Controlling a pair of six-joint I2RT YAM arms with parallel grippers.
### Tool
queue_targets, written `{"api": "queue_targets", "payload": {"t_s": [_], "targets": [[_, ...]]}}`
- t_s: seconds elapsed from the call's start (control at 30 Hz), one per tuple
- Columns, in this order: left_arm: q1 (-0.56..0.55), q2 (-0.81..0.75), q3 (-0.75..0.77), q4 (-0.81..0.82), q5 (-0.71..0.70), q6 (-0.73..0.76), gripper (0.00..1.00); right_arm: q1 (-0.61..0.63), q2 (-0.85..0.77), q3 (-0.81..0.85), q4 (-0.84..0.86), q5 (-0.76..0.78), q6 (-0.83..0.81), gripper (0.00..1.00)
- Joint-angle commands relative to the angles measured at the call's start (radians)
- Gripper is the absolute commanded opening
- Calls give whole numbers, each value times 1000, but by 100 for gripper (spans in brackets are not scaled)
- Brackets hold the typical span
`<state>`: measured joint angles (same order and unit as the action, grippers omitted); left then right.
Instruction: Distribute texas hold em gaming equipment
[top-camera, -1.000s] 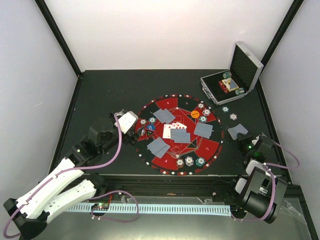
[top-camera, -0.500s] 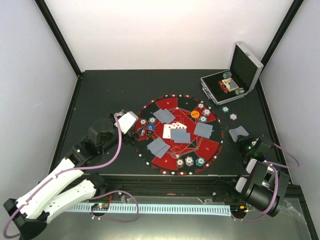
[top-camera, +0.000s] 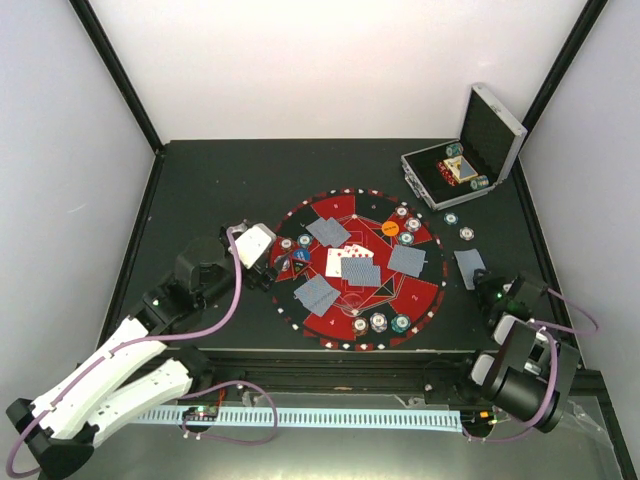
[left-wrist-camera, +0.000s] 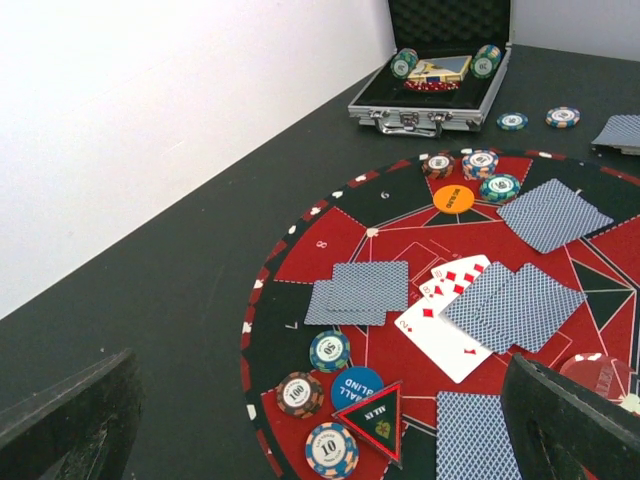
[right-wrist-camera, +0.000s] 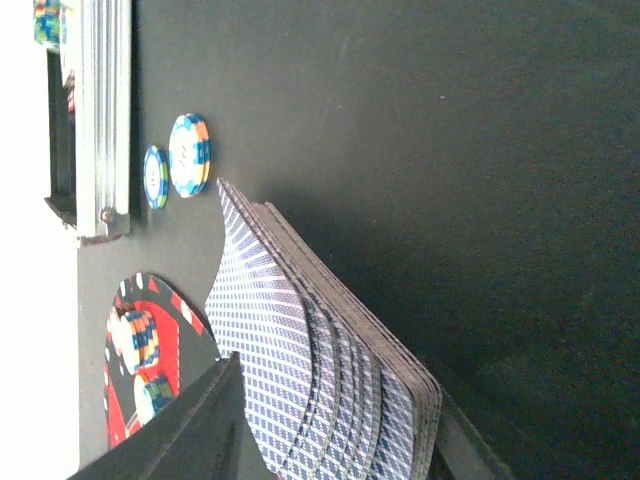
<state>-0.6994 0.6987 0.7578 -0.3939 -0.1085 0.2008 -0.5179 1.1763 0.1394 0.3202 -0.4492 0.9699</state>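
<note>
A thick deck of grey-blue-backed cards (right-wrist-camera: 300, 340) stands fanned between the fingers of my right gripper (right-wrist-camera: 335, 385), which is open; the cards lean loosely on its right finger. From above, that deck (top-camera: 469, 267) lies on the table just ahead of the right gripper (top-camera: 487, 285), right of the mat. My left gripper (left-wrist-camera: 320, 365) is wide open and empty over the mat's left edge, above three chips (left-wrist-camera: 329, 351), a blue disc (left-wrist-camera: 356, 385) and a black triangle marker (left-wrist-camera: 375, 421). An orange disc (left-wrist-camera: 453, 198) sits at the far side. Face-up cards (top-camera: 345, 260) lie mid-mat.
The round red-and-black mat (top-camera: 330, 215) carries several face-down card pairs and chip groups. Two loose chips (top-camera: 459, 227) lie between the mat and the open silver case (top-camera: 470, 150) at the back right, which holds more chips and a card box.
The right jaws have widened around the deck, and the deck has settled slightly left and toward the arm on the table. The left arm has not moved.
</note>
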Motion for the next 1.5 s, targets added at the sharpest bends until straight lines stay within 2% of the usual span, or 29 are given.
{"api": "queue_targets", "payload": {"t_s": [0.0, 0.17, 0.3, 0.5, 0.67, 0.77, 0.9, 1.07, 1.17, 1.27, 1.37, 1.47], "targets": [[6, -16, 0, 24, 6, -8, 99, -4, -42, 23, -154, 68, -20, 51], [7, -20, 0, 25, 8, -8, 99, -4, -146, 50, -325, 140, -30, 67], [6, -25, 0, 27, 11, -7, 99, -5, -204, 94, -480, 188, -52, 76], [7, -31, 0, 26, 14, -15, 99, -4, -222, 186, -672, 274, -93, 83], [8, -24, 5, 25, -9, -42, 99, -1, -248, 295, -764, 300, -245, 85], [22, 18, 44, -5, -12, -127, 99, 19, -308, 368, -786, 300, -348, 86], [69, 78, 64, -10, 30, -309, 99, 120, -378, 480, -757, 330, -427, 88], [214, 165, 44, 84, 106, -420, 99, 216, -354, 539, -596, 289, -540, 88], [379, 257, 35, 161, 187, -441, 99, 259, -312, 561, -496, 279, -633, 89], [525, 324, -7, 284, 249, -444, 99, 311, -289, 558, -393, 331, -734, 89], [696, 388, -80, 445, 361, -451, 99, 350, -291, 508, -265, 380, -818, 89], [856, 437, -138, 538, 363, -456, 99, 375, -299, 416, -108, 388, -868, 89]]}}
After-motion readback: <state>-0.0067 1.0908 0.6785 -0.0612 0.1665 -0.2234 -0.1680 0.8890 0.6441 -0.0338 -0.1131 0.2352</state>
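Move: The right hand sits low at the near right corner of the deck of cards, with that corner between its fingers; the deck's middle lies some 3 cm ahead, 4 cm left and 2 cm below. From this hand a white-and-blue chip lies about 12 cm ahead and 5 left, a green-edged chip 15 ahead and 9 left, and the open case roughly 27 ahead and 8 left. From the raised left hand, the deck is about 48 cm right, 6 ahead and 26 below. Open the right fingers wide off the deck's corner and slide back about 4 cm, staying low and slightly rightward; then lift briskly some 20 cm, going forward and left towards the case while rolling the hand's left side down and levelling its fingers. As it lifts, sweep the open left gripper left, forward and down, swinging it counter-clockwise away from the mat. ##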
